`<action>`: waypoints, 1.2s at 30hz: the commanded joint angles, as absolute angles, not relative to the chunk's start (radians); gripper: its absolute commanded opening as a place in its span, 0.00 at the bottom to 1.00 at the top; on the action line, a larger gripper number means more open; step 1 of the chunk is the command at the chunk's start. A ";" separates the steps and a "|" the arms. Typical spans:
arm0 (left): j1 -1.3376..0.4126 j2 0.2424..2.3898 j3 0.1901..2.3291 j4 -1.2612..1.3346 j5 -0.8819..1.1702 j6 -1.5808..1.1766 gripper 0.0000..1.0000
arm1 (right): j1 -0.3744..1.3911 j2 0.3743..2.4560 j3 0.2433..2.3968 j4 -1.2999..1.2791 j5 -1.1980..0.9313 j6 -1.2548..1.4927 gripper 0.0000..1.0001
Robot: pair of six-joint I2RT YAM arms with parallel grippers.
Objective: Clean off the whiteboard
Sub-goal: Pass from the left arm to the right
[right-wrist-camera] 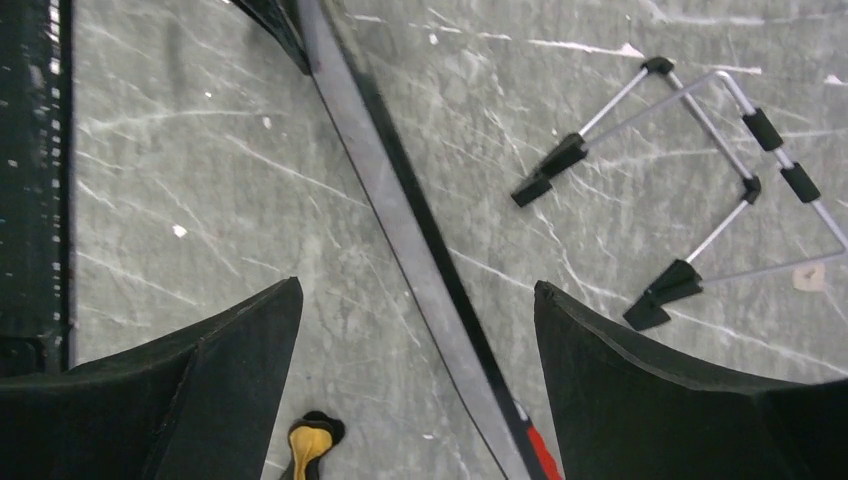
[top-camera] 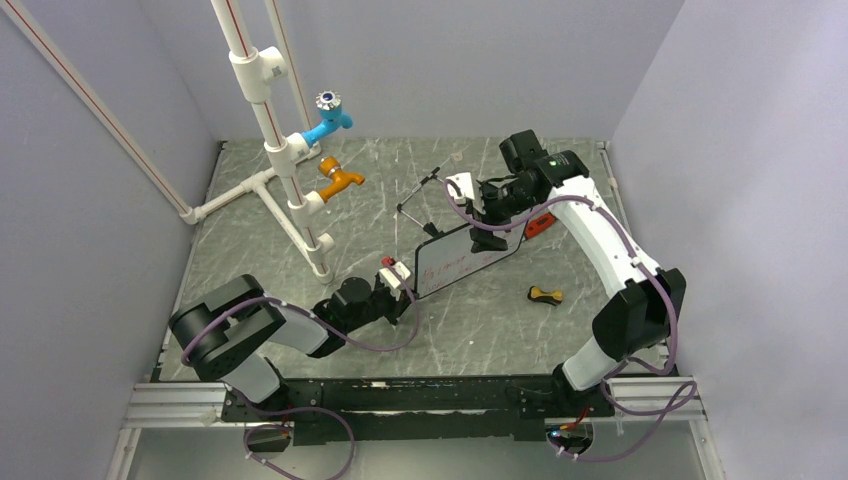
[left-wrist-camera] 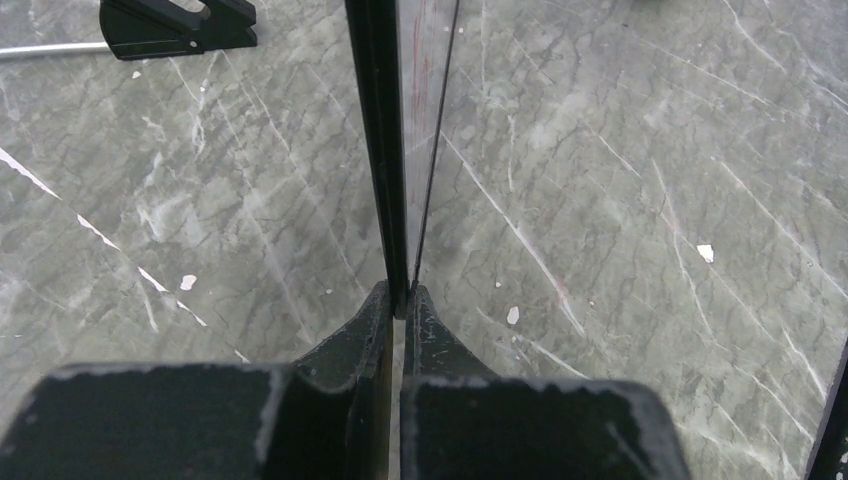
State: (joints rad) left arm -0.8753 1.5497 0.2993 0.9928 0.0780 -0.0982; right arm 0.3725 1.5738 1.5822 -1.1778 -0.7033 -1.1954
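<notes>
The whiteboard (top-camera: 465, 262) stands on edge mid-table, its white face carrying red handwriting. My left gripper (top-camera: 405, 280) is shut on its lower left corner. In the left wrist view the whiteboard (left-wrist-camera: 400, 150) runs edge-on away from my pinching left gripper (left-wrist-camera: 405, 300). My right gripper (top-camera: 490, 228) hovers open over the board's upper right edge. In the right wrist view the whiteboard's thin edge (right-wrist-camera: 390, 190) passes diagonally between the wide-apart fingers of my right gripper (right-wrist-camera: 415, 295), touching neither. A small yellow-black eraser (top-camera: 545, 295) lies on the table to the right, and the eraser (right-wrist-camera: 310, 445) shows below the right fingers.
A wire easel (top-camera: 420, 205) lies behind the board, and the same easel (right-wrist-camera: 700, 180) shows in the right wrist view. A red object (top-camera: 540, 225) lies by the right arm. White pipes (top-camera: 275, 150) with blue and orange taps stand back left. A metal rail (top-camera: 400, 395) runs along the near edge.
</notes>
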 commanded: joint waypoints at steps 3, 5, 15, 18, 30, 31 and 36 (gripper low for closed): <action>-0.873 1.560 0.319 1.077 0.107 -0.100 0.00 | 0.375 1.594 1.658 -1.134 -0.619 -1.190 0.84; -0.873 1.560 0.316 1.082 0.104 -0.099 0.00 | 0.375 1.618 1.660 -1.160 -0.597 -1.203 0.77; -0.873 1.556 0.314 1.088 0.102 -0.092 0.00 | 0.374 1.701 1.671 -1.234 -0.523 -1.265 0.40; -0.874 1.547 0.308 1.094 0.099 -0.097 0.02 | 0.374 1.717 1.686 -1.265 -0.528 -1.270 0.24; -0.874 1.250 0.240 0.922 0.074 -0.257 0.59 | 0.254 1.647 1.725 -1.218 -0.543 -1.087 0.00; -0.874 1.229 0.239 0.900 0.090 -0.271 0.60 | 0.240 1.633 1.721 -1.210 -0.544 -1.076 0.00; -0.888 1.161 0.241 0.806 0.155 -0.293 0.68 | 0.183 1.597 1.706 -1.230 -0.443 -1.027 0.00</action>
State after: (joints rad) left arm -0.8730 1.1999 0.2459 0.8913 0.0860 -0.2478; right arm 0.2142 1.6791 1.6634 -1.2404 -0.4992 -1.0962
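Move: The whiteboard stands on its long side, its lower left corner still held by the left hand. Its middle lies some 13 cm below the open right hand, about 2 cm to the right and 1 cm ahead. From the left hand the middle is about 8 cm ahead, 13 cm right and 4 cm higher. From the right hand, the stand is 17 cm ahead and 10 cm left, the wrench 14 cm ahead and 20 cm right, the eraser 8 cm back and 17 cm right, all about 19 cm lower. The whiteboard's upper edge is taken near its middle by the right hand, which goes forward 3 cm, then sinks about 4 cm while closing and draws back as the fingers pinch shut. As they close, the left fingers open off the corner, and that hand then rises some 8 cm. Gripping the board, the right hand swings right and forward, turning clockwise. ##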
